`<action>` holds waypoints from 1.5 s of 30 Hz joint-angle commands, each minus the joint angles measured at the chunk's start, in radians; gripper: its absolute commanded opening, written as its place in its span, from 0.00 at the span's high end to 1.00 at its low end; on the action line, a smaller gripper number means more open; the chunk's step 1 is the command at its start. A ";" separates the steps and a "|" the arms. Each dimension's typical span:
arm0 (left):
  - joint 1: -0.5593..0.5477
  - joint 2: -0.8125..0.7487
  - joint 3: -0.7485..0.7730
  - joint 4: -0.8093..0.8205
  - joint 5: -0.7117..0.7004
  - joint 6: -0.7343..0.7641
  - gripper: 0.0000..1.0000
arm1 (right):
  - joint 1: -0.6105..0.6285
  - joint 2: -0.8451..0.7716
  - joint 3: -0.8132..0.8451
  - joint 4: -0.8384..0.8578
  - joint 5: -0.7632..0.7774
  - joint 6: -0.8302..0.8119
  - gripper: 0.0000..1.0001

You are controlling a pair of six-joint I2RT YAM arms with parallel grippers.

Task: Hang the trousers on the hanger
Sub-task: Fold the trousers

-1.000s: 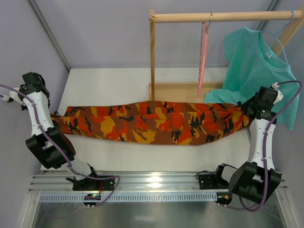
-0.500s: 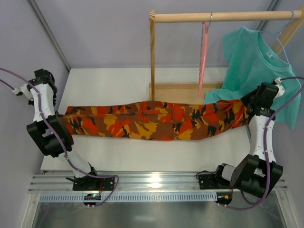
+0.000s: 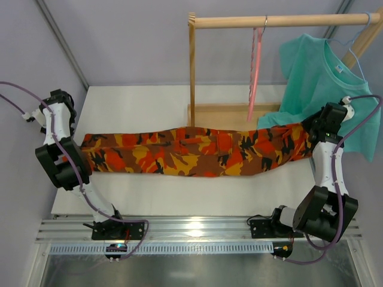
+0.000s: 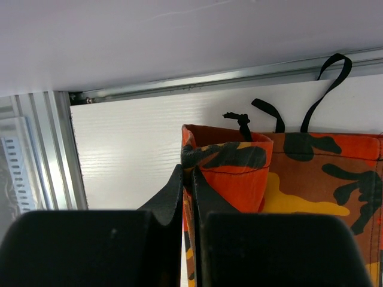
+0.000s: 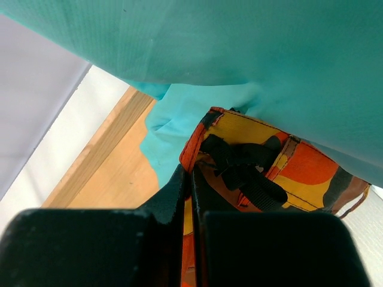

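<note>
The camouflage trousers [image 3: 197, 152] are stretched lengthwise across the white table, held at both ends. My left gripper [image 3: 79, 140] is shut on the trousers' left end [image 4: 227, 161], where thin black drawstrings [image 4: 326, 89] trail onto the table. My right gripper [image 3: 312, 136] is shut on the right end [image 5: 251, 161], by a black strap, under the teal T-shirt [image 5: 239, 54]. The pink hanger [image 3: 256, 69] hangs edge-on from the wooden rail [image 3: 281, 21], above and behind the trousers.
The teal T-shirt [image 3: 326, 89] hangs on a light-blue hanger [image 3: 352, 51] at the rail's right end, touching my right arm. The rack's wooden post [image 3: 192, 72] and base [image 3: 230, 115] stand behind the trousers. Grey walls close in left and right.
Both arms have moved slightly inward and back, keeping the trousers stretched between them. The sagging lower fold has flattened. In the last half second little has moved.
</note>
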 commanded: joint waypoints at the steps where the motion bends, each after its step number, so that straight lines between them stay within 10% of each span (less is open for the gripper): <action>1: 0.004 0.051 0.071 0.005 -0.052 -0.036 1.00 | 0.000 0.015 0.024 0.155 0.057 0.013 0.96; 36: -0.002 0.163 0.006 0.558 0.315 0.032 1.00 | 0.092 0.320 0.165 0.284 0.051 -0.021 0.94; 40: -0.005 0.122 -0.017 0.569 0.421 0.072 0.56 | 0.104 0.334 0.217 0.184 -0.043 -0.052 0.68; 45: -0.046 -0.037 -0.139 0.568 0.436 0.142 0.36 | 0.125 0.217 0.197 0.054 -0.086 -0.036 0.44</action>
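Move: The left hand still grips the held leg's hem, and the lower leg's far hem corner lies about 12 cm ahead of it, 5 cm right and 8 cm below. That leg's black straps are some 9 cm ahead of the hand and 1 cm right, also about 8 cm down. From the right hand, still on the waistband, the laying place is about 8 cm ahead, 2 cm left and 10 cm below. The teal shirt hangs roughly 13 cm ahead and 8 cm right of that hand, and the rack base's middle is 25 cm left and 8 cm ahead. Keeping the trousers held between them by the ends, both hands carry the held layer forward and down together over the layer on the table, the left about 13 cm forward and 7 cm down with its wrist rolling some 30 degrees, the right about 8 cm forward towards the teal shirt's lower part and 5 cm down. Once low, both grippers open and let go of hem and waistband, then ease a couple of centimetres inward towards each other and start to rise. ##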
